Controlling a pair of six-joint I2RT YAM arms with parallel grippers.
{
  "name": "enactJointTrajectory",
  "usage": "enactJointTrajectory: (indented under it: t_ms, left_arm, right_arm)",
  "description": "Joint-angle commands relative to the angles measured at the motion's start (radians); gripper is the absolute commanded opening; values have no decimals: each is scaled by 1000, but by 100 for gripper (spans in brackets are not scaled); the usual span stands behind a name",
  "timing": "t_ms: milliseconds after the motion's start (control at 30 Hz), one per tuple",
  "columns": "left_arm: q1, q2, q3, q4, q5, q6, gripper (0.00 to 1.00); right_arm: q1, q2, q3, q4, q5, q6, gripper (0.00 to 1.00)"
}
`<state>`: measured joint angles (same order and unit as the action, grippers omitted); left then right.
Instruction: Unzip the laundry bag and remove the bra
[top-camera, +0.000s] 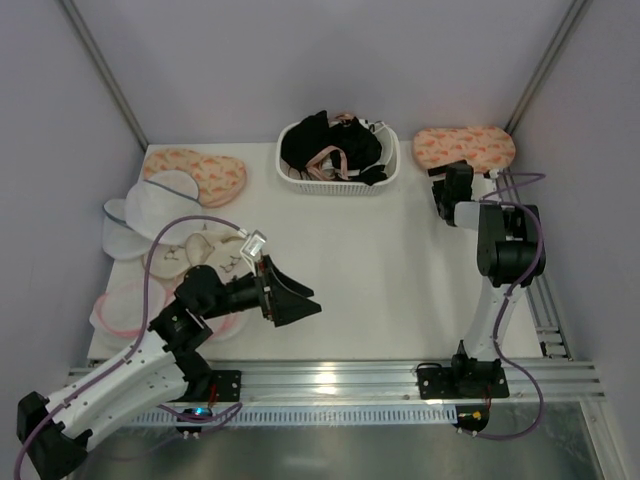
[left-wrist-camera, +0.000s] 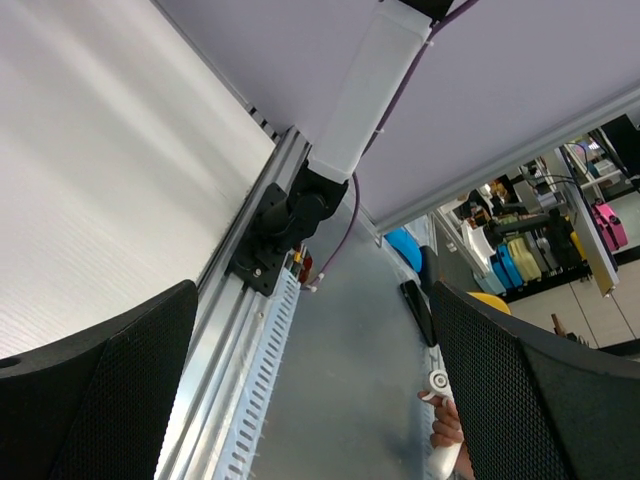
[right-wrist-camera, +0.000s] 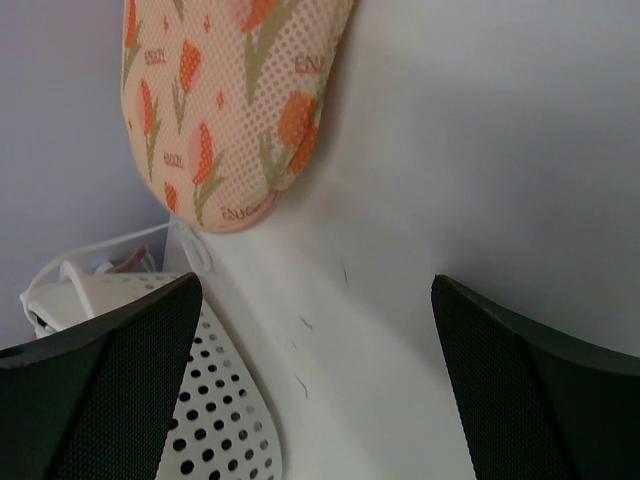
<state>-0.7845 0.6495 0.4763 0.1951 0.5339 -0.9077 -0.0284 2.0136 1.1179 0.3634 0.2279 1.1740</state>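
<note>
A peach laundry bag (top-camera: 465, 148) with orange-pink print lies zipped at the back right corner. It also shows in the right wrist view (right-wrist-camera: 230, 110). A second bag like it (top-camera: 195, 172) lies at the back left. My right gripper (top-camera: 452, 185) is open and empty just in front of the right bag, a short gap from it; in its wrist view (right-wrist-camera: 315, 390) only bare table lies between the jaws. My left gripper (top-camera: 300, 300) is open and empty over the near left of the table; in its wrist view (left-wrist-camera: 310, 390) it faces the front rail. The bra is hidden.
A white perforated basket (top-camera: 390, 172) of black garments stands at the back middle, and its wall shows in the right wrist view (right-wrist-camera: 210, 410). White mesh domed bags (top-camera: 155, 205) and cream round bags with pink rims (top-camera: 205, 255) lie at the left. Grey walls close three sides.
</note>
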Motion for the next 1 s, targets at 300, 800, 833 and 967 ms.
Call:
enactJointTrajectory:
  t_ms: [300,800,833,967]
  left_arm:
    - [-4,-28,-7,-55,-32,1,99]
    - [-4,-7,19,-97,-45,30,99]
    - [-2,-11,18,-94,-43,27,99]
    - [-2,-37,7,-89,-48,20,99]
  right_arm:
    - [-39,241,402,-224,82,35,98]
    - [-61,300,415,-110,-56,-42,9]
    - [-61,283,393,-100,-47,-54,4]
    - [-61,156,194,-34,-21,-109,4]
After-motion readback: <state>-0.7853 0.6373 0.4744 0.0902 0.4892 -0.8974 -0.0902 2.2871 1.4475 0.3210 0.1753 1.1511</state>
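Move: The peach laundry bag lies ahead and slightly right of the open right hand, its middle about 14 cm farther out, 5 cm to the right and some 3 cm lower. The white basket's middle is about 35 cm to that hand's left and 11 cm ahead, roughly level with it in height. From the left hand, the bag is far off, about 55 cm ahead, 45 cm right and 25 cm lower. Forward and a little right, the right hand runs level about 10 cm up to the near edge of the peach laundry bag with its fingers wide. There it sinks nearly 3 cm while the fingers shut and pinch the edge's fabric, then draws back some 3 cm towards the base, keeping its hold. The left hand, holding nothing, sinks about 2 cm. ##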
